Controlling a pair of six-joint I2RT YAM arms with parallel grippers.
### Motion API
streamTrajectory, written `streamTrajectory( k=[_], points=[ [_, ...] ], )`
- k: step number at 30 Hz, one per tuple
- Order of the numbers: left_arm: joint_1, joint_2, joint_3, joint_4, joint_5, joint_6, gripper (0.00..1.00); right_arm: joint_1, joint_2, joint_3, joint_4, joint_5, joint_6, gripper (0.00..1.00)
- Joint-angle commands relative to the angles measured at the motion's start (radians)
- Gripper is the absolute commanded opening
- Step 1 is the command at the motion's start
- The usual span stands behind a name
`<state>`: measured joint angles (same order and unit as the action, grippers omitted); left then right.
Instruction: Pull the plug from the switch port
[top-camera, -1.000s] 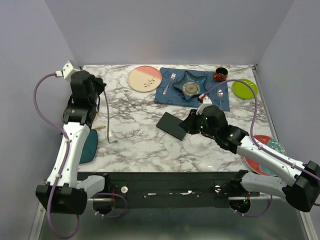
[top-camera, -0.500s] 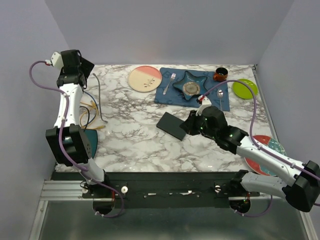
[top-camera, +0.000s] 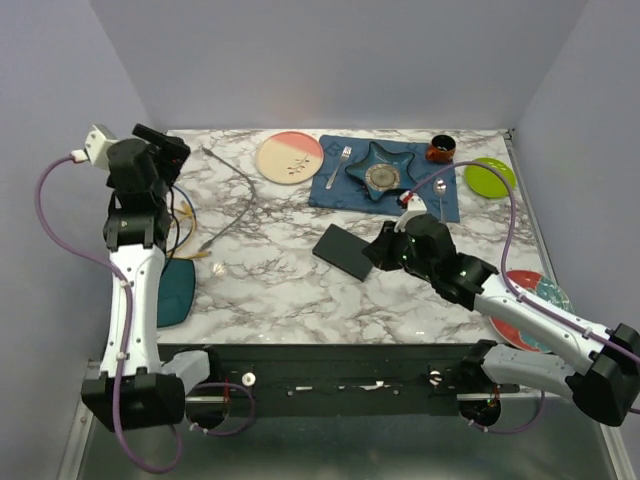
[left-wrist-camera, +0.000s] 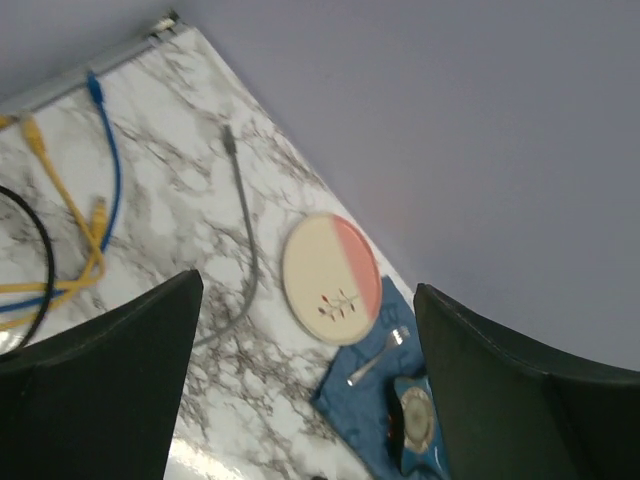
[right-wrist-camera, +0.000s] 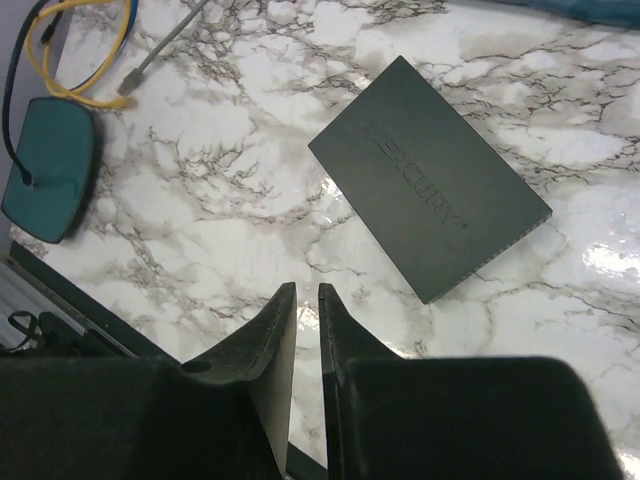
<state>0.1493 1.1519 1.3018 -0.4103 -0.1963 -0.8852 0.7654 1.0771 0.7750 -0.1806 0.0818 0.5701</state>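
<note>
The switch (top-camera: 344, 252) (right-wrist-camera: 430, 190) is a flat black box lying on the marble mid-table, with no cable in the sides that show. The grey cable (top-camera: 243, 193) (left-wrist-camera: 244, 250) lies loose on the table, well left of the switch. Its plug (left-wrist-camera: 228, 135) (top-camera: 206, 151) points to the far left corner. The cable's other end (right-wrist-camera: 126, 87) rests near the yellow leads. My left gripper (top-camera: 165, 150) (left-wrist-camera: 305, 290) hangs high over the far left, wide open and empty. My right gripper (top-camera: 385, 250) (right-wrist-camera: 307, 295) hovers well above the table near the switch, its jaws a narrow slit apart with nothing between them.
Yellow, blue and black cables (left-wrist-camera: 60, 230) lie tangled at the left edge beside a teal plate (top-camera: 178, 290). At the back are a pink-and-cream plate (top-camera: 290, 157), a blue placemat (top-camera: 335, 190) with star dish and fork, a red cup (top-camera: 440, 150) and a green plate (top-camera: 489, 177).
My left gripper opened and let the grey cable go while the arm stayed high over the far left. The cable dropped onto the table. The right arm held still.
</note>
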Motion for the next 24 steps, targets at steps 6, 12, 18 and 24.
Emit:
streamTrajectory(
  k=[6,12,18,24],
  points=[
    [-0.451,-0.112,-0.427,0.231,0.058,-0.011,0.86,-0.003,-0.092,-0.097,-0.025,0.159,0.062,0.23],
    [-0.560,-0.011,-0.545,0.340,0.086,-0.029,0.77,-0.017,-0.069,-0.200,-0.037,0.257,0.248,0.18],
    [-0.591,0.227,-0.457,0.376,0.075,0.008,0.47,-0.041,0.059,-0.220,-0.010,0.259,0.358,0.01],
    [-0.608,0.446,-0.385,0.464,0.087,0.009,0.26,-0.098,0.234,-0.200,0.015,0.222,0.396,0.01]
  ],
)
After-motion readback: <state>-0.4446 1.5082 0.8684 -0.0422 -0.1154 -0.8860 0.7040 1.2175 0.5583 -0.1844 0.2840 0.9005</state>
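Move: The left hand is high over the left edge. From it the switch lies about 36 cm to the right, 3 cm back and 34 cm below; the grey cable's middle is some 12 cm ahead and 8 cm right, the round plate about 25 cm ahead and 22 cm right, both on the table. From the right hand the switch is roughly 9 cm ahead, 3 cm left and 16 cm lower, and the blue placemat some 30 cm ahead and 7 cm right. Heading in for the switch without touching it, the empty left hand sweeps about 25 cm right and as far down, turning some 40 degrees clockwise and tipping down while its wide-open fingers close to about a third. The right hand sinks some 13 cm and drifts half as far right, coming low off the switch's right end, turning clockwise, tipping down and shutting its small gap on nothing. ##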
